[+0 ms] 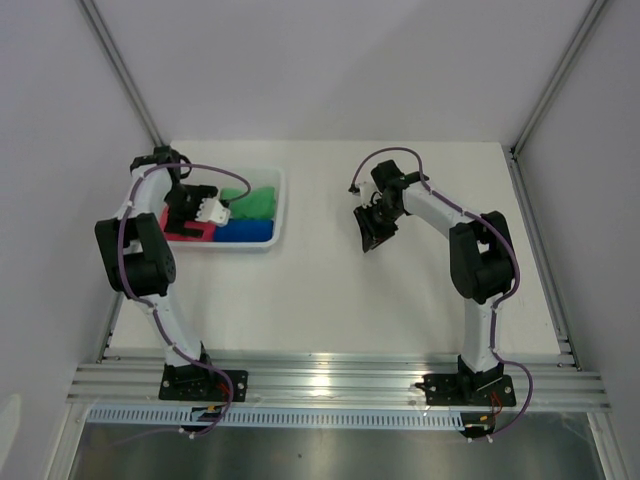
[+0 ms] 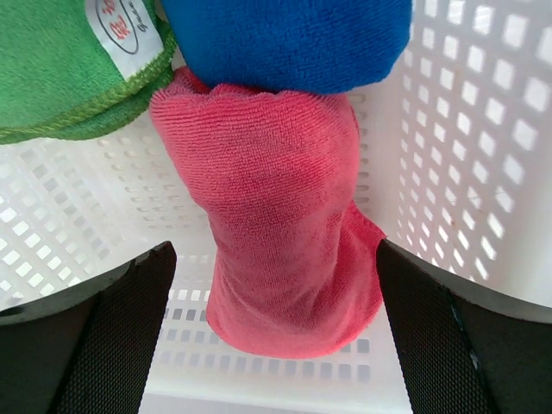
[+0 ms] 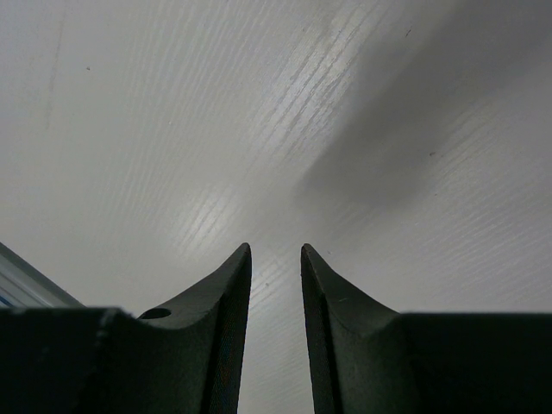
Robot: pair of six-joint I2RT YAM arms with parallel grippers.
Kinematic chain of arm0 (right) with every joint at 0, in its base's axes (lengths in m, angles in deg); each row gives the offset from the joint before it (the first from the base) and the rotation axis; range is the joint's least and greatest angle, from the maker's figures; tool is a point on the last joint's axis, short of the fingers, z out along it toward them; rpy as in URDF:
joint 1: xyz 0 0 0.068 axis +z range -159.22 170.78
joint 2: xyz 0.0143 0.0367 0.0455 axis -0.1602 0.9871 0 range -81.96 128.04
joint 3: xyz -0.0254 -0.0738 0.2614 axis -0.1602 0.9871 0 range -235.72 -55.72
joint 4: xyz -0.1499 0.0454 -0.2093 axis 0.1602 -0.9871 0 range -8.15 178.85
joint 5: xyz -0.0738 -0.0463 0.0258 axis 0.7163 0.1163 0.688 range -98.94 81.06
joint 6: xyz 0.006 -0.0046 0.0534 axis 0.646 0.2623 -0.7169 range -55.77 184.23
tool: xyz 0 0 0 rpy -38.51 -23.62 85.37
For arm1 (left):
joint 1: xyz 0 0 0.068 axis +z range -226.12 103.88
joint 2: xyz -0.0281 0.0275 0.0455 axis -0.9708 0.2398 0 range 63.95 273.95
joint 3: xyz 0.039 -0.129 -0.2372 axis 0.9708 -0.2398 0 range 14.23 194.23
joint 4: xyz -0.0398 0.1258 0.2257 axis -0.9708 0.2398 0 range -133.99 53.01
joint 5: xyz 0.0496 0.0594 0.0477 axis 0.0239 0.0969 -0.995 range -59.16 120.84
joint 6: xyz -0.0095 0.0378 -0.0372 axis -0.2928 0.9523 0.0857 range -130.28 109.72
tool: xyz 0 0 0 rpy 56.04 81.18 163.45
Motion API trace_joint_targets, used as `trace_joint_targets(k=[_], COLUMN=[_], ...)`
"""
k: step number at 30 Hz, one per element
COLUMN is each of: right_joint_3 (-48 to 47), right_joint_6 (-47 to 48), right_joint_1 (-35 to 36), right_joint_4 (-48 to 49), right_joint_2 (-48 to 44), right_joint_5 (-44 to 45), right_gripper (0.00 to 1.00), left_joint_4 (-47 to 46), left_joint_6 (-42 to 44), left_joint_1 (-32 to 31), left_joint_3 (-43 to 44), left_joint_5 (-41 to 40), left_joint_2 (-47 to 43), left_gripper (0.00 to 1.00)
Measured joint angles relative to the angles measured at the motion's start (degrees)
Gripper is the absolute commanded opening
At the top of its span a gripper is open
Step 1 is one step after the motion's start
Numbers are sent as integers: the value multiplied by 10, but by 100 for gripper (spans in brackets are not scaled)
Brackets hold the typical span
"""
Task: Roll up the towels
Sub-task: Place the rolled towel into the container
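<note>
Three towels lie in the white basket (image 1: 279,210). In the left wrist view the pink towel (image 2: 276,216) lies as a loose lump in the middle, the blue towel (image 2: 285,34) above it, and the green towel (image 2: 60,69) with a white tag at the upper left. My left gripper (image 2: 274,259) is open wide inside the basket, with one finger on each side of the pink towel's lower end. From above, the left gripper (image 1: 207,209) covers part of the pink towel (image 1: 183,228). My right gripper (image 1: 368,235) hovers over bare table, jaws a narrow gap apart with nothing between them.
The perforated basket wall (image 2: 483,129) stands close on the right of my left fingers, and its floor lies below the towels. Grey enclosure walls and metal posts ring the white table (image 1: 330,300). An aluminium rail (image 1: 330,385) runs along the near edge.
</note>
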Motion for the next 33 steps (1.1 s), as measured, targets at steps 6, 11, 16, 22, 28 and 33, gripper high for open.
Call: trace_joint_targets(k=[6, 11, 16, 22, 28, 33], right_joint_3=[0, 0, 0, 31, 59, 128], right_joint_6=[-1, -3, -3, 5, -11, -51], right_joint_1=[0, 0, 0, 0, -43, -120], right_joint_4=[5, 29, 72, 164, 245, 316], right_joint_2=[0, -6, -42, -137, -226, -278], right_joint_5=[6, 24, 67, 183, 278, 384], right_gripper=[33, 33, 34, 99, 99, 99], left_joint_4=[24, 56, 47, -96, -194, -227], left_joint_6=[-1, -28, -129, -434, -714, -851], left_joint_1=[0, 0, 0, -3, -7, 1], left_joint_3=[3, 7, 7, -56, -105, -196], left_joint_5=[28, 62, 120, 194, 86, -70], left_joint_2=[-29, -71, -110, -236, -370, -460], left_gripper=[99, 99, 100, 100, 99, 100])
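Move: My open left hand is just above the red towel, whose middle lies about 6 cm below, 1 cm ahead and 1 cm to the left. In the same container, the blue towel lies 11 cm to this hand's right and level with it fore and aft; the green towel is about 13 cm right and 7 cm ahead, both also 6 cm down. From my nearly closed right hand, the red towel is some 40 cm left, 4 cm ahead and 2 cm lower. With the red towel already let go, I lift my left hand about 20 cm up out of the container, swinging left and then back right while drawing back 8 cm, fingers staying open, tipping up from pointing down and turning some 75 degrees counter-clockwise. My empty right hand rises over the bare table, first going forward, then sweeping right as it turns clockwise, tips up and opens wide. ##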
